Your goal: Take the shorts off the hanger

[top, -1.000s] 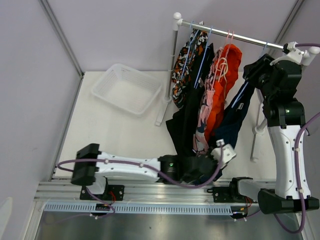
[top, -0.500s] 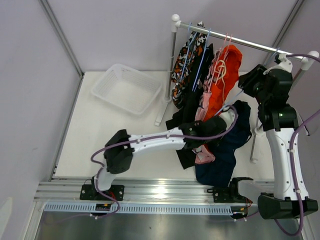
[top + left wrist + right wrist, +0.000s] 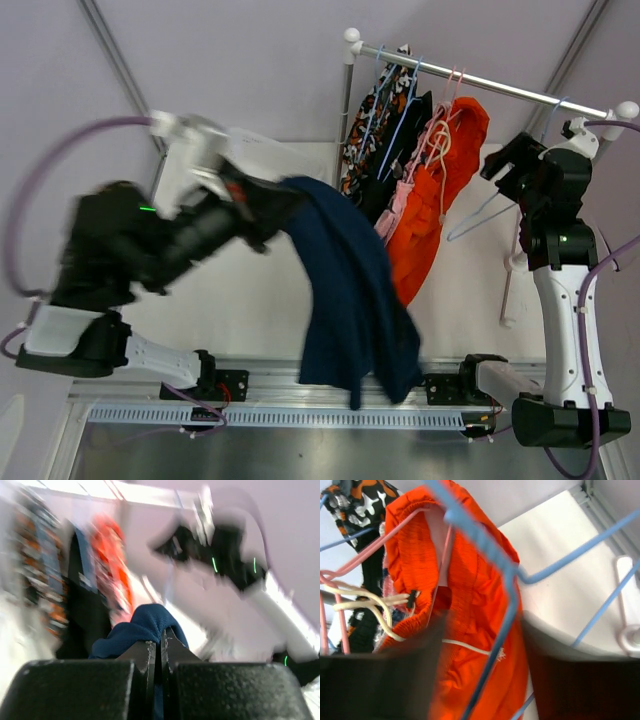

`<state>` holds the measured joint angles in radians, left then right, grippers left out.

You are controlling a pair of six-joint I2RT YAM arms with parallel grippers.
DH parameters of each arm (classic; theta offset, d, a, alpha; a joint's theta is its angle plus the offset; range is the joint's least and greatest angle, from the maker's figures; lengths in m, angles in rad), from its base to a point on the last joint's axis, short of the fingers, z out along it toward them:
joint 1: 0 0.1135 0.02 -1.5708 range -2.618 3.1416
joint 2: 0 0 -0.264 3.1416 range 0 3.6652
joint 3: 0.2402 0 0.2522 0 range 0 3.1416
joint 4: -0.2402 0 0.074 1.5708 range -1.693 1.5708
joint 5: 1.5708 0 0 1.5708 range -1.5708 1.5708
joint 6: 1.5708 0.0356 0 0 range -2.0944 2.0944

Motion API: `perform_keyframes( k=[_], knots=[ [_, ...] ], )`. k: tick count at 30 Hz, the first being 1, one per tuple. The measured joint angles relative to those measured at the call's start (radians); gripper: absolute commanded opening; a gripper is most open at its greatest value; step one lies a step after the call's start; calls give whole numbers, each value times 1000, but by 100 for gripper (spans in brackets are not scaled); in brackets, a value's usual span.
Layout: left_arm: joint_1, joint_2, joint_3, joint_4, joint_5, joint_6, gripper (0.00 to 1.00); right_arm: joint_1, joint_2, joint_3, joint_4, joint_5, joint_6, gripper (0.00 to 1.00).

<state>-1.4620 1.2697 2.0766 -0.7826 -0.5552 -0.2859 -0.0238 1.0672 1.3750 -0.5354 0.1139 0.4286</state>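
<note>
My left gripper (image 3: 285, 197) is raised high over the table's left half, blurred, and shut on the navy blue shorts (image 3: 350, 290), which hang free from it. In the left wrist view the fingertips (image 3: 160, 642) pinch navy fabric (image 3: 145, 625). My right gripper (image 3: 495, 165) is open beside the rack, and the bare blue hanger (image 3: 507, 605) runs through the gap between its fingers (image 3: 482, 625). That hanger (image 3: 478, 215) still hangs from the rail (image 3: 500, 85). The orange-red shorts (image 3: 440, 190), pink shorts (image 3: 405, 195), black shorts (image 3: 400, 140) and blotch-pattern shorts (image 3: 372, 125) hang on hangers.
The rack's white post (image 3: 345, 120) stands behind the hanging navy cloth, and its right foot (image 3: 510, 290) is near my right arm. The raised left arm covers the table's far left. A metal rail (image 3: 300, 385) runs along the near edge.
The left arm has swung up and to the left, pulling the navy shorts clear of the blue hanger. The right gripper's jaws have widened, and the hanger now hangs bare.
</note>
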Motion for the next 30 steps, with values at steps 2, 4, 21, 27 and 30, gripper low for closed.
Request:
perform_keyframes(
  k=[2, 4, 21, 27, 30],
  knots=[
    [26, -55, 76, -13, -65, 40, 0, -1, -14, -6, -9, 14, -11, 99],
    [80, -96, 133, -3, -111, 92, 0, -1, -30, -7, -18, 27, -17, 99],
    [860, 303, 379, 14, 43, 347, 0, -4, -185, 14, -105, 54, -55, 99],
    [1122, 502, 466, 105, 172, 284, 0, -4, -286, -8, -120, -8, -37, 99],
    [1223, 567, 468, 174, 209, 222, 0, -4, -309, -26, -127, -41, -29, 99]
  ],
)
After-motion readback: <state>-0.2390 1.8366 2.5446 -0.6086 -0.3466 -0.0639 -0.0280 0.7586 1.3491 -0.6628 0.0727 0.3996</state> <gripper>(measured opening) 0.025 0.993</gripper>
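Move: The navy shorts, already off their hanger, are pinched in the left hand. From it the white basket lies about 40 cm ahead, 20 cm to the left and some 48 cm below. The orange shorts are roughly 18 cm ahead, 34 cm right and 25 cm lower. The empty blue hanger is right at the right hand's fingers, within 2 cm each way; from there the basket is some 18 cm ahead, 68 cm left and 33 cm down. The navy shorts are swung away from the rack towards the basket in the left hand's shut fingers: first quickly left about 15 cm and up, then mainly forward, sinking back to the starting height, the wrist turning some 60 degrees counter-clockwise. The right hand, already half open, spreads wide, comes free of the empty hanger and draws back and slightly up. ##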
